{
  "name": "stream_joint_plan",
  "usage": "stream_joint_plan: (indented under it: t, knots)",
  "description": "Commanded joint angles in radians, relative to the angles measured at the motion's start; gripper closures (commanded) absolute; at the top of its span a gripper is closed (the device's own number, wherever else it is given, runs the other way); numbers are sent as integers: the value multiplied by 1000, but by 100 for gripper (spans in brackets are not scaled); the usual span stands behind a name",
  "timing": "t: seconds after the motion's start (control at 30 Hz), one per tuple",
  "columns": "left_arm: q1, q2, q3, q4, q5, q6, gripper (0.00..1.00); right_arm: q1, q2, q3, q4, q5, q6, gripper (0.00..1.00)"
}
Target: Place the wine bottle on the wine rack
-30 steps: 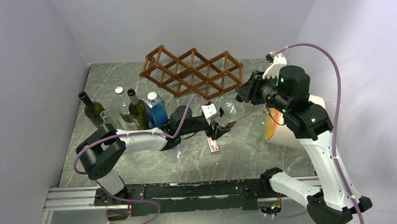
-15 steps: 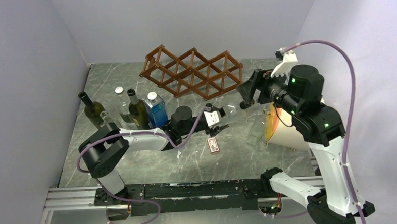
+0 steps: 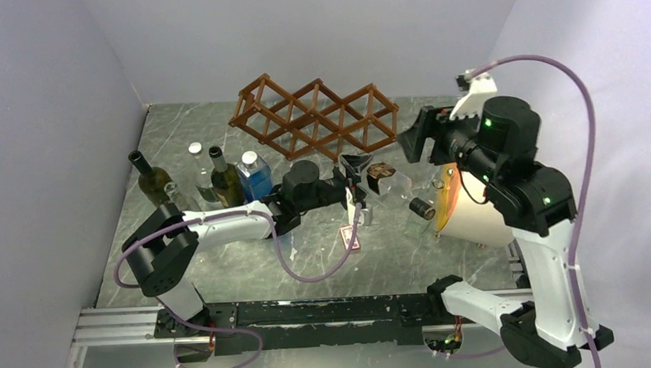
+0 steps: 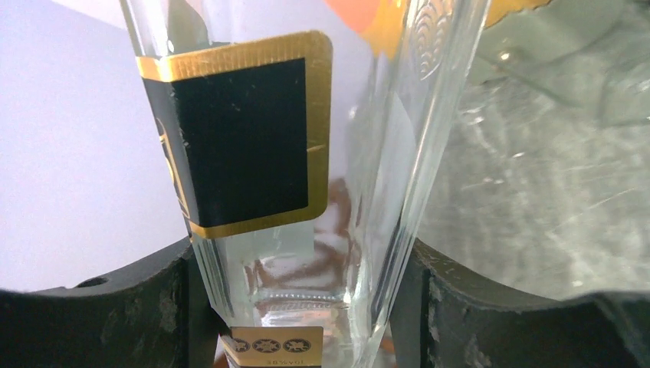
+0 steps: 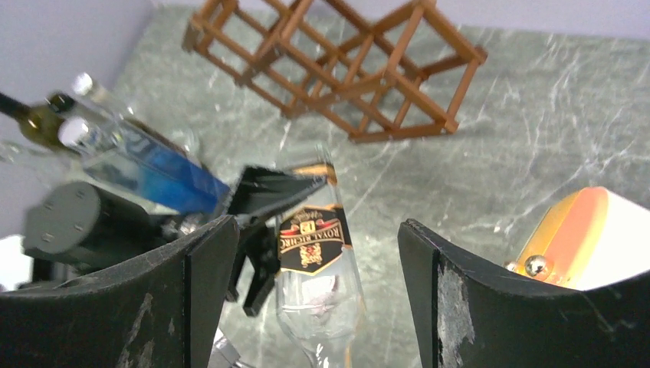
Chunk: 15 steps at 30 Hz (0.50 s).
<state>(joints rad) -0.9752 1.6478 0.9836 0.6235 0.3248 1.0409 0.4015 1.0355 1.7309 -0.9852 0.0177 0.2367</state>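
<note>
The wine bottle is clear glass with a black and gold label. It hangs tilted above the table, its dark cap pointing down to the right. My left gripper is shut on its body; in the left wrist view the wine bottle fills the gap in the left gripper. My right gripper stands open, apart from the bottle and up to its right. Its wrist view shows the right gripper wide, with the wine bottle below. The wine rack lies behind, also seen as the wine rack.
A dark green bottle, a blue bottle and other bottles stand in a row at the left. A small reddish box lies on the marble table under the left arm. An orange and white cone-shaped object rests at the right.
My right gripper has opened, let go of the bottle and drawn back up to the right. The left gripper has closed on the bottle and carried it slightly toward the rack.
</note>
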Motion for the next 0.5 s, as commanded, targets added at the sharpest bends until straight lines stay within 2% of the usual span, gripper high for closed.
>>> stream_joint_plan:
  t: [0.0, 0.1, 0.2, 0.3, 0.47]
  knots:
    - [13, -73, 81, 116, 10, 270, 93, 5, 32, -50, -87, -97, -75, 20]
    - [23, -71, 87, 129, 0, 347, 93, 5, 34, -106, -89, -162, -94, 20]
    - [36, -70, 93, 151, -4, 395, 93, 5, 22, -173, -73, -162, -95, 20]
    - [49, -68, 107, 174, -1, 362, 93, 5, 17, -240, -70, -166, -109, 19]
    - [59, -57, 115, 170, 0, 395, 93, 5, 32, -317, -78, -184, -121, 20]
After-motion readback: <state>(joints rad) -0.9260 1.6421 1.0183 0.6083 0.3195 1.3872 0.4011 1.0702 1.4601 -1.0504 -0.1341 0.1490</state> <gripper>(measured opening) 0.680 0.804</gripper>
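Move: The left hand already grips the wine bottle's body near its base, the neck trailing back to the right; the wine rack's middle lies about 18 cm ahead, 7 cm to this hand's left and 15 cm below. The blue bottle is some 18 cm left, 2 cm ahead and 12 cm lower. From the empty right hand the wine bottle's middle is about 16 cm below, 1 cm left and level fore-and-aft, the white drum 16 cm right, level fore-and-aft and 34 cm down. The open right hand drops about 12 cm towards the shoulder and neck of the held wine bottle, drifting some 2 cm left while its fingers tip further down by about 20 degrees and turn slightly counter-clockwise. Meanwhile the left hand keeps its grip and carries the bottle forward and up, roughly 3 cm each way and a little left, towards the rack, rolling so that the forward-facing base lifts and the neck end swings down. ##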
